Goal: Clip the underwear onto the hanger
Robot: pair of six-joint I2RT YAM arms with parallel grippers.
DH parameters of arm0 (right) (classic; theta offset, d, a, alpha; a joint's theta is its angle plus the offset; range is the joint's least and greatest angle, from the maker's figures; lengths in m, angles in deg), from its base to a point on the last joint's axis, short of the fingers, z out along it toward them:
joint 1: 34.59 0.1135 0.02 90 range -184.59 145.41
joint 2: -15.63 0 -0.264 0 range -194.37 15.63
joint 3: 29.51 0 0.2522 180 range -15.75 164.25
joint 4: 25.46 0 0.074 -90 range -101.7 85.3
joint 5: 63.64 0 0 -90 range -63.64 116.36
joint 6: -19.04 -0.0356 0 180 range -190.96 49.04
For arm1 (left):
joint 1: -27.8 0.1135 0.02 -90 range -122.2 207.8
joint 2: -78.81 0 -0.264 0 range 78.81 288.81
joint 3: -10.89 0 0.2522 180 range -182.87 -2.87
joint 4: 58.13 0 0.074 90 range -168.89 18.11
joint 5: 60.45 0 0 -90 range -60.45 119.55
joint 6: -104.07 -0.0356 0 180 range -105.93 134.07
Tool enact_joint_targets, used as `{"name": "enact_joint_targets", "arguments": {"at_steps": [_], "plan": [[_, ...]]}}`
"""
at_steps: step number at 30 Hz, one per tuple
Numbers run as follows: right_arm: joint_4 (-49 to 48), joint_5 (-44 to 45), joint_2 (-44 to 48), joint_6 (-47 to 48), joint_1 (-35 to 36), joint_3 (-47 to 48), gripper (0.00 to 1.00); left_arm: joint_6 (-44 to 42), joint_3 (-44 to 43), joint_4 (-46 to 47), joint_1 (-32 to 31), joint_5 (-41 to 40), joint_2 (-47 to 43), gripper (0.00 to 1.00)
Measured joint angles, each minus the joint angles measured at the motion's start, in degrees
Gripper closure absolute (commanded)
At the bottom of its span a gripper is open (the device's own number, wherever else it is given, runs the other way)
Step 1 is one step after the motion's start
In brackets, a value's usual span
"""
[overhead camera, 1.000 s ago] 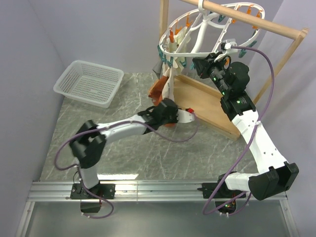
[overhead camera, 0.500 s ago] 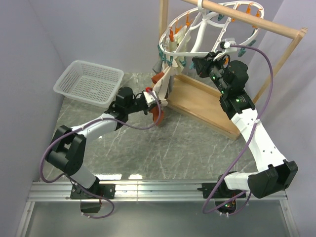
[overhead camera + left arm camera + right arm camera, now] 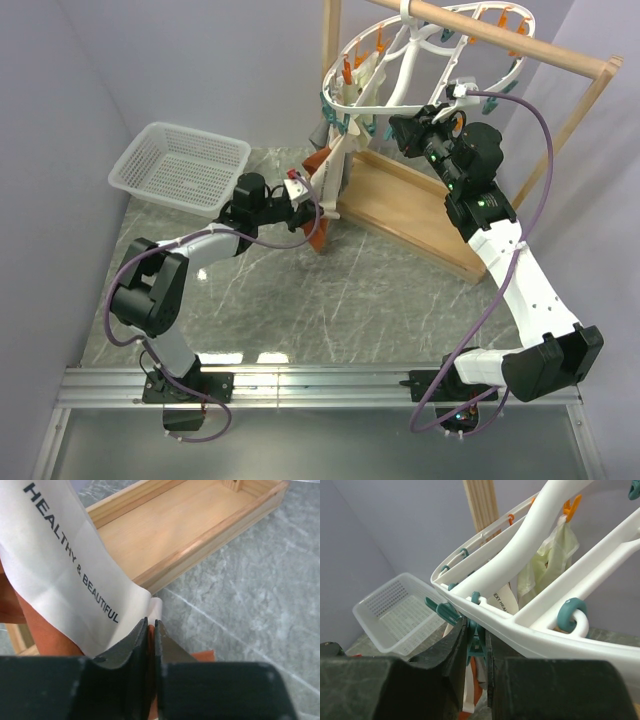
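The rust-orange underwear [image 3: 319, 230] hangs below the left rim of the white hanger [image 3: 400, 70], its cream waistband [image 3: 60, 565] printed with black letters. My left gripper [image 3: 304, 191] is starting to open on the underwear's orange fabric; in the left wrist view the jaws [image 3: 151, 623] still have cloth between them beside the waistband's end. My right gripper [image 3: 397, 130] is up at the hanger's rim [image 3: 530, 612], shut on a teal clothespin [image 3: 481, 640] that hangs from it. The underwear's top is to the left of that pin [image 3: 481, 680].
The hanger hangs from the rod of a wooden frame [image 3: 560, 55] with a wooden tray base [image 3: 410, 210], also in the left wrist view [image 3: 175, 525]. A cream cloth [image 3: 547, 555] is clipped on the hanger. A white mesh basket [image 3: 180, 165] stands at back left.
My left gripper has swung left and back from the table's middle towards the hanger, taking the underwear's edge with it. The right gripper has stayed on the pin.
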Motion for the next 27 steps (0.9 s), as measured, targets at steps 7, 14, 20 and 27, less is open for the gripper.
{"name": "enact_joint_targets", "arguments": {"at_steps": [7,14,20,27], "plan": [[0.0,-0.02,0.0,0.0,-0.02,0.0,1.0,-9.66,-0.17,-2.36,-0.48,-3.06,0.0,0.66],[0.0,0.0,0.0,0.0,-0.02,0.0,1.0,-26.34,-0.26,-6.1,-4.04,-10.97,0.02,0.55],[0.0,0.0,0.0,0.0,-0.02,0.0,1.0,-35.17,0.11,-6.21,-4.68,-13.49,0.02,0.46],[0.0,0.0,0.0,0.0,-0.02,0.0,1.0,-37.11,7.8,-0.15,-7.37,-15.43,-2.27,0.24]]}}
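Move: The left fingers are around the underwear's lower part; the underwear's middle lies about 10 cm above the left hand, 2 cm ahead and 4 cm right. From the left hand, the hanger's middle is roughly 14 cm ahead, 22 cm right and 28 cm up; the wooden tray's middle is some 9 cm ahead, 23 cm right and 17 cm down. From the right hand, the underwear is about 13 cm left, level fore-and-aft, 16 cm below. The left fingers open wide and let go of the underwear, sinking about 4 cm while turning some 35 degrees. ##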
